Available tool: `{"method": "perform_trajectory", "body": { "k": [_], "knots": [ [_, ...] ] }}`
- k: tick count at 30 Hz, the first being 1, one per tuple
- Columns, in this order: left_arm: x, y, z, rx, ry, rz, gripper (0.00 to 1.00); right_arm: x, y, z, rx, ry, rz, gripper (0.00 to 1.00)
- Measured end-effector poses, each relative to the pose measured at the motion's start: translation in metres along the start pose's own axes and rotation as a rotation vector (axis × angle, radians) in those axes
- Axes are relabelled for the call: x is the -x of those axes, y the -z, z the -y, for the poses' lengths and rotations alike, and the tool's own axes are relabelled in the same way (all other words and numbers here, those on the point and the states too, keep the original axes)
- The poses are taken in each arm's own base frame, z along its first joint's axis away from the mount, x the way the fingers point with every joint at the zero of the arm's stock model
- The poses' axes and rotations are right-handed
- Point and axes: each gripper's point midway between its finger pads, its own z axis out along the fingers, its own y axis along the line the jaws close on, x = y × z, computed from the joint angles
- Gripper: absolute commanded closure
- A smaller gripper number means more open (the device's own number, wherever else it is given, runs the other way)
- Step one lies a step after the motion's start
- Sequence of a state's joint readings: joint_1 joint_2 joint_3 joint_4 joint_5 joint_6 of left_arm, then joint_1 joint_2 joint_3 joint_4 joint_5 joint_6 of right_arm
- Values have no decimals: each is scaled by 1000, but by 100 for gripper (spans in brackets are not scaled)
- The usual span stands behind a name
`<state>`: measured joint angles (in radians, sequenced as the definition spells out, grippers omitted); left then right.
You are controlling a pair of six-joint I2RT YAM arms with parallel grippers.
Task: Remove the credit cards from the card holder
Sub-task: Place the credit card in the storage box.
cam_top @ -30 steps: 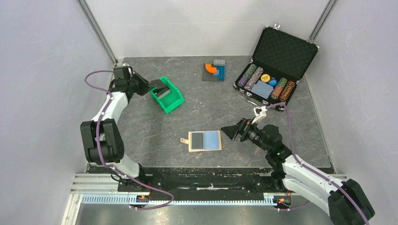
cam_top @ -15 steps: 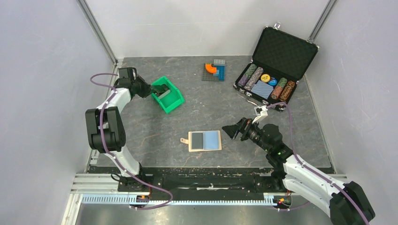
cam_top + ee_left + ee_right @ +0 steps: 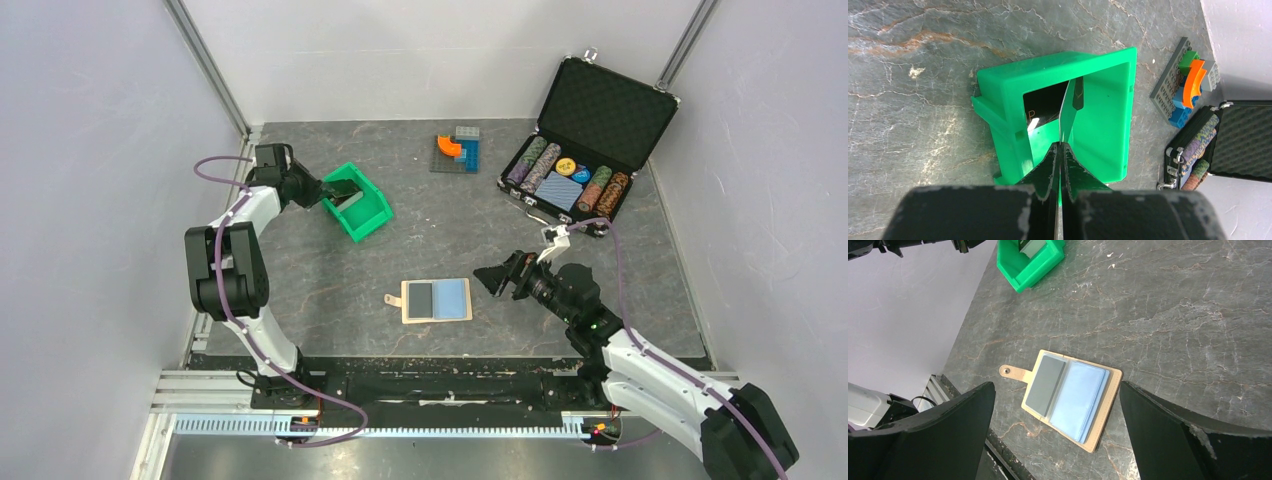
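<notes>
The card holder lies open on the table, tan-edged with light blue pockets. A dark grey credit card sits in its left half. My right gripper hovers just right of the holder, open, with nothing between its fingers. My left gripper is at the green bin, shut on a thin credit card seen edge-on and reaching into the bin. Another dark card lies inside the bin.
An open black case of poker chips stands at the back right. A small stack of toy bricks sits at the back middle. Grey walls close in on the left, right and back.
The left arm has swung its elbow in and carried the held card a little lower into the green bin. The right arm and the card holder have not moved.
</notes>
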<state>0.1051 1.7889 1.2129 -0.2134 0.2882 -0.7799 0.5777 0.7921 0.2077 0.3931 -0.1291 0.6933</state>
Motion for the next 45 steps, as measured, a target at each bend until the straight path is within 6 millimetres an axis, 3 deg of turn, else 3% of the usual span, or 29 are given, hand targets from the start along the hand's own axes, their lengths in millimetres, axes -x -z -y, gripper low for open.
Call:
{"method": "perform_trajectory", "body": {
  "k": [7,23,30,39,45],
  "knots": [
    [2,-2,0,-1,-1,7,97,-3,-1,3,-10,4,-12,2],
    [4,-12,-7,22,1,14,84,-3,-3,3,-12,4,-15,2],
    [13,-12,2,6,-5,31,74,2,-4,-1,-6,10,-8,2],
    [30,-6,21,-24,-17,60,72,0,-5,0,-13,11,-26,2],
    [22,-2,19,-3,-29,29,70,-3,-8,-1,-9,8,-51,2]
  ]
}}
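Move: My left hand still pinches the credit card over the storage box's left side; the box's middle is about 7 cm to this hand's right, 1 cm ahead and 7 cm below. The toy bricks stand some 31 cm right and 14 cm ahead of that hand, and the open card holder about 25 cm right and 24 cm back, both about 9 cm lower. From my right hand, the box is roughly 27 cm left, 23 cm ahead and 11 cm lower. I ease my left hand down about 1 cm over the storage box and spread the fingers to roughly a quarter open, letting go of the credit card. Still opening slightly, I lift the empty fingers some 3 cm and carry them forward about 2 cm, then begin drawing back, the wrist barely turning. ##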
